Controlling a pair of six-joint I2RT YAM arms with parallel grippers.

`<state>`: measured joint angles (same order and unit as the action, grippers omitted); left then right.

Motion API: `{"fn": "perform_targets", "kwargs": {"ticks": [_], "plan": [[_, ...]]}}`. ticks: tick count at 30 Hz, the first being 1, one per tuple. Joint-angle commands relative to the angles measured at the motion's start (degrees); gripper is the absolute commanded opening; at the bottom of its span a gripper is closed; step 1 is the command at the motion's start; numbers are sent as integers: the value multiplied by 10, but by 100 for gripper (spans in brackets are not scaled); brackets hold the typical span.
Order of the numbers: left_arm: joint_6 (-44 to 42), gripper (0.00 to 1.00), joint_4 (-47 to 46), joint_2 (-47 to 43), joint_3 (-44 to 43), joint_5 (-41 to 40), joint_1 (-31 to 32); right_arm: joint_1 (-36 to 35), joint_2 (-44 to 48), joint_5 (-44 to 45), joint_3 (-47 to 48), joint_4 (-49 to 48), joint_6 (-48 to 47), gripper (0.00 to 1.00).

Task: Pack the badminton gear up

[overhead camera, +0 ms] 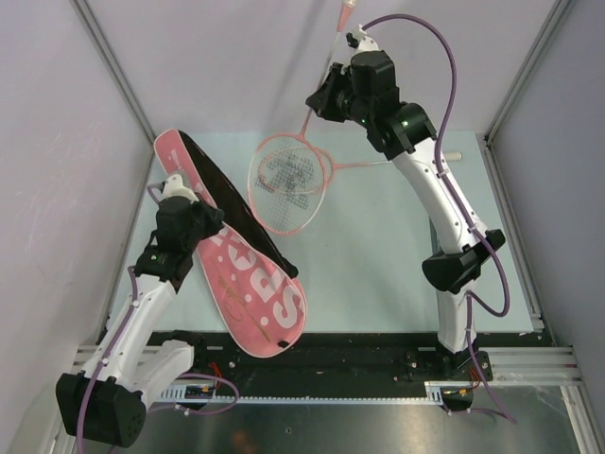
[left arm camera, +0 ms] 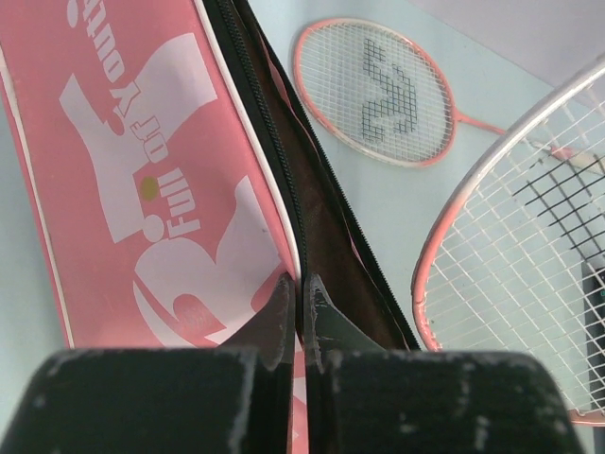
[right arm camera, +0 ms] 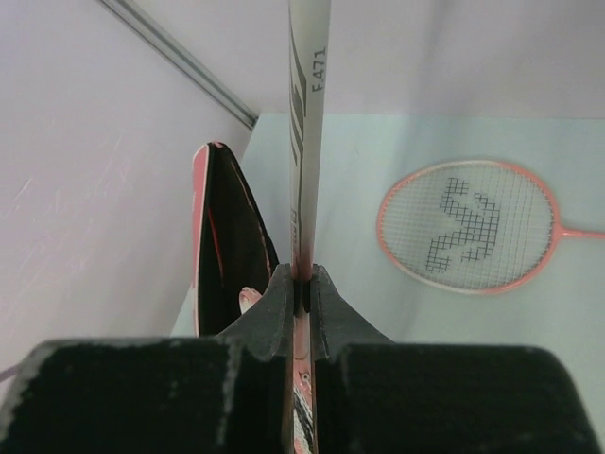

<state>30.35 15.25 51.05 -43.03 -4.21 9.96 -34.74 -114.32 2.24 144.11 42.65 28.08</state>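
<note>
The pink racket bag with white lettering lies slanted on the left of the table, its dark zipped mouth gaping. My left gripper is shut on the bag's upper flap at the zip edge, holding it up. One pink-framed racket lies flat on the mat, handle pointing right. My right gripper is shut on the shaft of a second racket, held steeply tilted. Its head hangs just right of the bag's mouth and over the lying racket.
Pale enclosure walls with metal corner posts close in on the left, back and right. A black rail with the arm bases runs along the near edge. The light green mat lies bare between the bag and the right arm.
</note>
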Motion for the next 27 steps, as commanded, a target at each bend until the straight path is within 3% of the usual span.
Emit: {"fn": "perform_targets", "kwargs": {"ticks": [1, 10, 19, 23, 27], "plan": [[-20, 0, -47, 4, 1, -23, 10, -1, 14, -9, 43, -21, 9, 0], [-29, 0, -67, -2, -2, -24, 18, -24, 24, -15, -8, 3, 9, 0], [-29, 0, -104, -12, -15, 8, 24, -55, -5, -116, -39, 60, -28, 0], [15, 0, -151, -10, -21, 62, 24, -71, -9, -148, -91, 5, 0, 0], [55, 0, -218, -14, -9, 100, 24, -78, -54, -157, -75, -34, 21, 0]]}}
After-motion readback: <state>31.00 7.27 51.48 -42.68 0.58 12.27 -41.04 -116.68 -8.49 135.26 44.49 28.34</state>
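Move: The bag's open mouth has its middle about 18 cm to the left of the right hand, roughly 11 cm back and 28 cm below; from the left hand, which already pinches the zip edge, it is some 3 cm right and 5 cm lower, 1 cm ahead. The racket head hangs about 11 cm back, 3 cm left and 16 cm below the right hand. The second racket's head lies on the table some 12 cm ahead, 2 cm left and 43 cm below. The racket, still gripped by its shaft, is carried by the right hand down about 9 cm, nearly 8 cm left and 5 cm back, head first towards the bag's mouth, the hand tipping down and turning counter-clockwise some 15 degrees each. The left hand keeps its pinch on the zip edge, all but still at first, then draws it about 3 cm right and 2.5 cm up to meet the racket. ##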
